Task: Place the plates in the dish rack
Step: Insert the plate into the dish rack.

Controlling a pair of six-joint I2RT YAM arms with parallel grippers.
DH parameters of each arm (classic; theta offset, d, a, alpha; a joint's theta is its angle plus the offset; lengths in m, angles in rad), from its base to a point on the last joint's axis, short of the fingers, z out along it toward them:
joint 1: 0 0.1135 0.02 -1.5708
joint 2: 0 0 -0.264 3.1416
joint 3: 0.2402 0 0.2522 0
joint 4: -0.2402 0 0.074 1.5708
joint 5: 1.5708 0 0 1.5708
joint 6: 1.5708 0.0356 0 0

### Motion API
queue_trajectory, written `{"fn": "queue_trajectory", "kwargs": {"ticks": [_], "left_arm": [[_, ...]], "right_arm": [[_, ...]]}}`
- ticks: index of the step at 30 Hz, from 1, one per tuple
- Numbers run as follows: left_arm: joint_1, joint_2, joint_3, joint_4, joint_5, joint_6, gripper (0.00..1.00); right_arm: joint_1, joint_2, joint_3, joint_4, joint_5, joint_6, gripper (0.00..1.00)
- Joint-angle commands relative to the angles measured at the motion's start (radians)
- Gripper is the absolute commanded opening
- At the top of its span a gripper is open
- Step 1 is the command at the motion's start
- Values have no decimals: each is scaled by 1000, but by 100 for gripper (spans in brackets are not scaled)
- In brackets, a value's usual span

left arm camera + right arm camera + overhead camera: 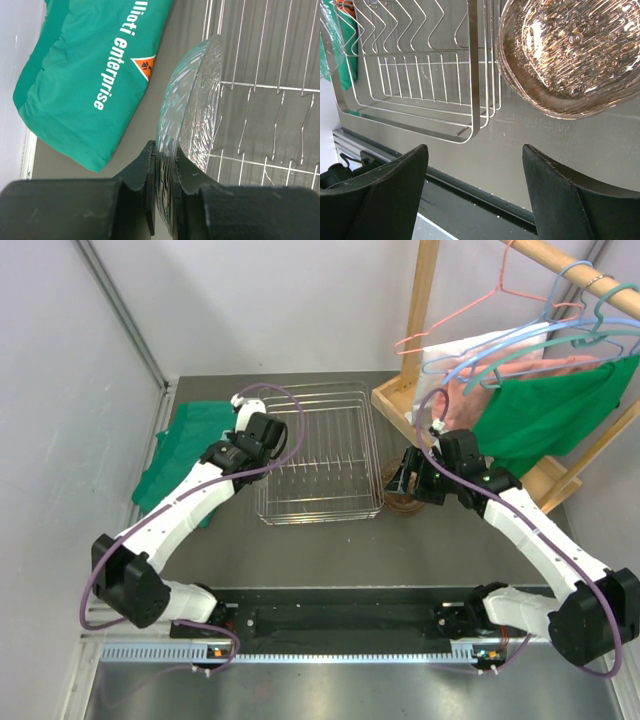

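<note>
My left gripper (165, 160) is shut on the rim of a clear ribbed glass plate (192, 100), held on edge just above the left side of the dish rack (265, 87). From above, the left gripper (278, 436) hangs over the silver wire dish rack (320, 455). My right gripper (475, 155) is open with nothing between its fingers. It hovers over bare table beside a brown-tinted plate (570, 50), which lies right of the rack (410, 65). In the top view the right gripper (402, 476) is just above the brown plates (405, 504).
A green cloth bag (185, 445) lies left of the rack, also seen as the bag (90, 75). A wooden clothes stand (420, 330) with hangers and a green garment (560, 410) fills the right back. A black rail (340, 620) runs along the near edge.
</note>
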Motion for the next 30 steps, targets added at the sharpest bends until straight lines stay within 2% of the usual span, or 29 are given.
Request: {"fn": "queue_trajectory", "kwargs": {"ticks": [1, 7, 14, 16, 18, 19, 24, 30], "left_arm": [[2, 37, 35, 13, -22, -8, 0], [0, 95, 76, -52, -27, -45, 0], [0, 126, 87, -46, 19, -55, 0], [0, 138, 91, -47, 28, -56, 10], [0, 146, 98, -49, 38, -58, 12], [0, 151, 99, -50, 42, -61, 23], [0, 145, 101, -52, 36, -65, 43], [0, 114, 111, -69, 27, -62, 55]], "right_arm": [[12, -2, 44, 9, 7, -20, 75], [13, 0, 41, 8, 15, -21, 75], [13, 10, 33, 14, 15, -20, 75], [12, 13, 30, 16, 12, -20, 75], [13, 15, 26, 19, 8, -18, 75], [13, 17, 26, 20, 7, -18, 76], [12, 27, 17, 17, 5, -15, 76], [12, 12, 23, -7, 59, -14, 76]]}}
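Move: My left hand still pinches the clear plate on edge. Its place is the slot at the dish rack's left edge, about 5 cm ahead, 1 cm to the right and some 8 cm below. The rack's middle is roughly 8 cm ahead, 11 cm right and 12 below; the green cloth lies about 6 cm ahead and 14 left, 16 below. From my right hand the slot is some 10 cm ahead, 26 left and 4 below. I lower the pinched plate about 3.5 cm into the left-edge slot, easing roughly 1.5 cm right and a little forward while my left hand tips down some 7 degrees. With the descent nearly done, I open those fingers from nearly shut to about half, letting go of the plate's near edge and staying down there around it. ##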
